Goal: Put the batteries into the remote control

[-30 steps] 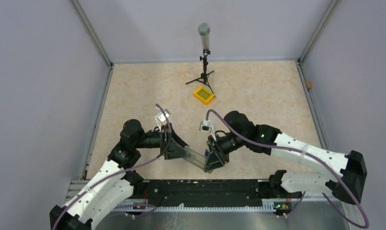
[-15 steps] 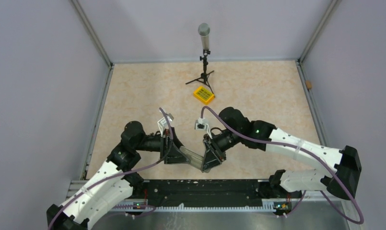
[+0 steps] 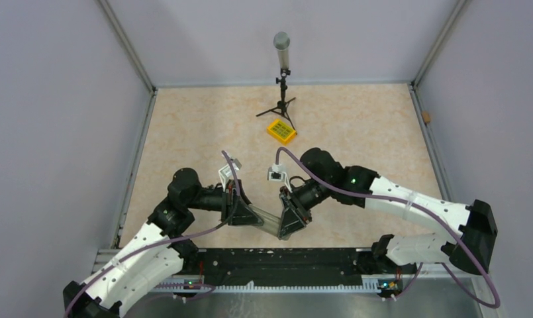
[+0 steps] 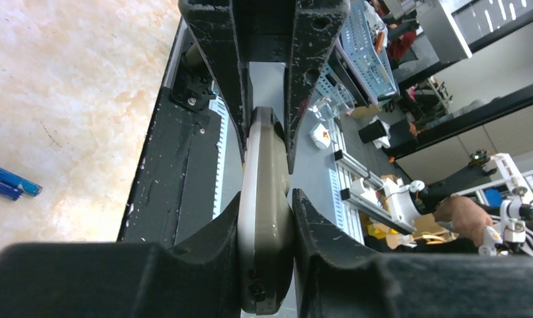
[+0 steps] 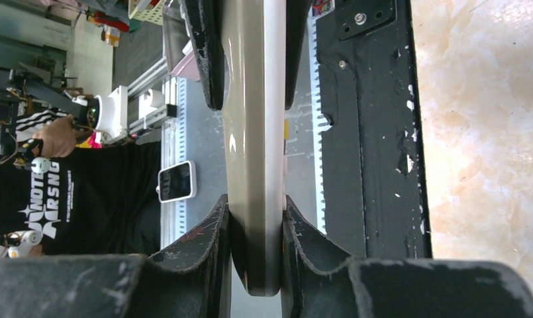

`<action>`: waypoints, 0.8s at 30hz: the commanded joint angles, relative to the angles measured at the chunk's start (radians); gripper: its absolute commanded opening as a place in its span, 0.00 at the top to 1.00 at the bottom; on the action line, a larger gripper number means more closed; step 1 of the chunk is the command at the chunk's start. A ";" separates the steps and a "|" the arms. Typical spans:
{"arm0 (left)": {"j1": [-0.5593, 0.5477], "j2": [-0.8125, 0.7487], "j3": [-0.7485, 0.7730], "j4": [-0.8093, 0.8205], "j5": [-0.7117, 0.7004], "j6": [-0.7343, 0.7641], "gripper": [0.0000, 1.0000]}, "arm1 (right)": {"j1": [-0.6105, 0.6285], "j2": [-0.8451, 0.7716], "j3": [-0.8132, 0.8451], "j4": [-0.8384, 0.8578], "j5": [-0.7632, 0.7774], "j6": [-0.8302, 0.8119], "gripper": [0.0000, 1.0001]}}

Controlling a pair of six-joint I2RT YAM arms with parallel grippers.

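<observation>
The remote control (image 3: 266, 218) hangs edge-on above the table's near edge, held between both arms. My left gripper (image 3: 241, 213) is shut on its left end and my right gripper (image 3: 291, 222) on its right end. In the left wrist view the remote control (image 4: 264, 146) is pinched in the left gripper (image 4: 267, 199), and the right arm's fingers (image 4: 214, 59) clamp its far end. In the right wrist view the right gripper (image 5: 255, 207) squeezes the remote control (image 5: 253, 99). Two blue batteries (image 4: 10, 182) lie side by side on the table.
A yellow box with green keys (image 3: 281, 131) lies mid-table by a microphone on a tripod (image 3: 283, 73). A black rail (image 3: 277, 258) runs along the near edge. Grey walls stand on the left, right and back.
My left gripper's jaws have closed from wide open onto the remote's left end. The right arm, still gripping the remote, has shifted slightly left.
</observation>
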 commanded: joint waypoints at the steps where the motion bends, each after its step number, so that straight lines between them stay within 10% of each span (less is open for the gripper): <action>1: -0.005 -0.004 0.043 0.030 -0.001 0.010 0.86 | -0.005 -0.014 0.046 0.014 -0.012 -0.017 1.00; 7: -0.005 -0.021 0.028 0.067 -0.023 -0.016 1.00 | -0.005 -0.037 0.013 0.038 0.002 -0.001 1.00; 13: -0.004 -0.023 0.007 0.070 -0.089 -0.020 1.00 | -0.006 -0.080 -0.023 0.051 0.115 0.025 0.54; 24: -0.005 -0.048 0.005 -0.051 -0.293 0.026 1.00 | -0.031 -0.246 -0.113 0.048 0.446 0.123 0.26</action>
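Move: Both grippers already hold the remote control, one at each end. Its middle lies about 5 cm to the right of the left hand, 1 cm back and roughly level with it. From the right hand it is about 5 cm to the left and 2 cm ahead. The batteries lie on the table roughly 10 cm ahead of the right hand, 1 cm to its right and some 20 cm below. Keep the left fingers shut on the remote. After a brief hold, open the right fingers well off its end and draw the right gripper forward about 3.5 cm and 2 cm to the right, turning it some 15 degrees clockwise. Meanwhile carry the remote forward about 3 cm with the left gripper, turning it slightly counter-clockwise. ##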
